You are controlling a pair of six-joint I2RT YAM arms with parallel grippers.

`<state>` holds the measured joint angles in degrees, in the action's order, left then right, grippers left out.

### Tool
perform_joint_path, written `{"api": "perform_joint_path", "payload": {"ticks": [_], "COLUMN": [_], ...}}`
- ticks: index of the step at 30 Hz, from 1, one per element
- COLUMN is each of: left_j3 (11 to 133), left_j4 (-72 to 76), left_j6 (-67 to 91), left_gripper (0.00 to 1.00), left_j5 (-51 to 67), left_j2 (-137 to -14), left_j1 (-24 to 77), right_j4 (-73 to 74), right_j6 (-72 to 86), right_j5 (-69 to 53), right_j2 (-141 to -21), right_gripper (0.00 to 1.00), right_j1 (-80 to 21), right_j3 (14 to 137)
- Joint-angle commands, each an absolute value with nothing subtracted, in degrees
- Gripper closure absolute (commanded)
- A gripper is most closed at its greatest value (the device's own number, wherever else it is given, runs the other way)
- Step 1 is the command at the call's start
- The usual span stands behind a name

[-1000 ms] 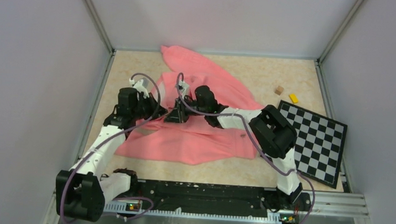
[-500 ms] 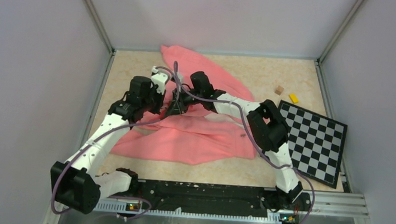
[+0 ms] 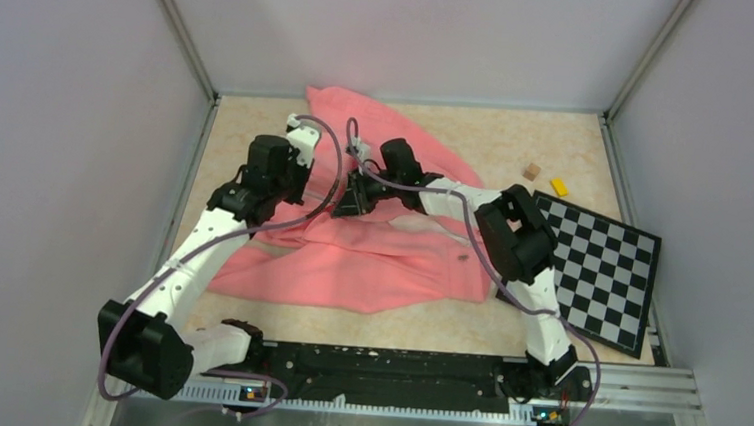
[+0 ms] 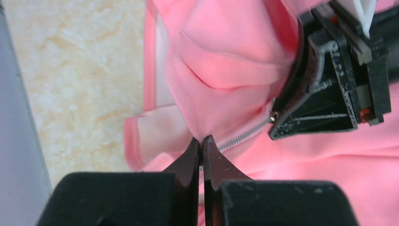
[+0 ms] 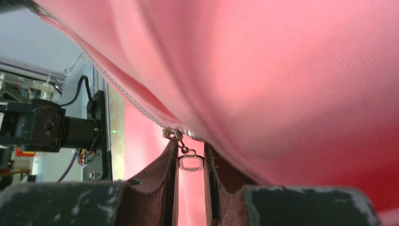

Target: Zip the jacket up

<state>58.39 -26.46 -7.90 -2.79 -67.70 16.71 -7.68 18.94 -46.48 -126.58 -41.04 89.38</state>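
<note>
The salmon-pink jacket point(image 3: 369, 263) lies crumpled across the middle of the table. My left gripper point(image 4: 201, 141) is shut on a fold of the jacket point(image 4: 221, 70) at the low end of the zipper teeth point(image 4: 242, 135). In the top view it point(image 3: 312, 190) sits just left of my right gripper point(image 3: 354, 199). My right gripper point(image 5: 190, 150) is shut on the metal zipper pull point(image 5: 190, 162), which hangs from the slider point(image 5: 172, 134). The fabric point(image 5: 282, 84) is lifted and stretched between the two grippers. The right gripper's tip point(image 4: 282, 127) meets the slider in the left wrist view.
A black-and-white checkerboard point(image 3: 600, 269) lies at the right. A small wooden cube point(image 3: 531, 171) and a yellow block point(image 3: 559, 187) lie behind it. Enclosure walls stand on the left, back and right. The left arm point(image 5: 42, 127) shows in the right wrist view.
Both grippers have moved toward the far side with the jacket. The right gripper has then shifted a little right, away from the left one.
</note>
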Motion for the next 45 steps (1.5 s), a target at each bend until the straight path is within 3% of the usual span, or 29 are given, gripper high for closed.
{"api": "perform_joint_path", "payload": {"ticks": [1, 8, 12, 18, 25, 31, 38, 44, 45], "left_j3": [60.49, 59.06, 59.42, 59.93, 61.53, 61.76, 61.76, 61.21, 61.18], "left_j4": [-8.36, 7.14, 10.57, 12.61, 11.81, 11.65, 11.87, 10.78, 10.35], "left_j6": [-10.65, -14.2, -11.47, -6.6, -6.18, -5.44, -6.37, -5.13, -4.62], "left_gripper": [1.0, 1.0, 1.0, 1.0, 1.0, 1.0, 1.0, 1.0, 1.0], "left_j5": [-23.3, -32.92, -33.6, -31.19, -28.06, -27.4, -27.81, -24.82, -23.85], "left_j2": [-60.31, -68.93, -75.52, -81.06, -84.94, -86.39, -86.0, -85.09, -84.69], "left_j1": [15.56, 13.98, 6.62, 2.13, 2.2, 2.2, 2.2, 2.49, 2.65], "right_j4": [4.38, 21.52, 33.65, 39.32, 42.18, 43.44, 39.21, 39.3, 38.94], "right_j6": [16.01, 9.2, -3.01, -7.29, 2.25, 16.89, 24.44, 28.6, 28.29], "right_j5": [-43.17, -37.2, -39.65, -30.57, -10.92, 5.09, 2.42, 3.39, 3.18], "right_j2": [-124.13, -120.02, -119.2, -112.92, -104.02, -90.76, -74.97, -69.39, -68.64], "right_gripper": [1.0, 1.0, 1.0, 1.0, 1.0, 1.0, 1.0, 1.0, 0.94], "right_j1": [-39.33, -39.3, -35.86, -29.42, -20.41, -19.84, -8.43, -8.1, -8.14], "right_j3": [83.68, 83.39, 81.62, 72.32, 62.2, 55.09, 46.67, 47.68, 47.72]}}
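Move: Right gripper, already holding the zip pull: the far end of the jacket's zip lies about 35 cm to your right, 5 cm back and 7 cm lower. The wooden block is some 46 cm right and 14 cm ahead; the chessboard's middle is about 58 cm right and 10 cm back, both on the table. Left gripper, already pinching the zip's starting end: the slider is about 6 cm right, 3 cm ahead and 4 cm below. Sweep the right gripper about 37 cm right along the zip, drawing the slider by its pull to the far end; dip low over the jacket after a slight rise, then climb back to starting height, turning the wrist some 65 degrees clockwise. Keep the left gripper pinched on the starting end and take it forward and left, about 12 and 9 cm, holding against the pull. ##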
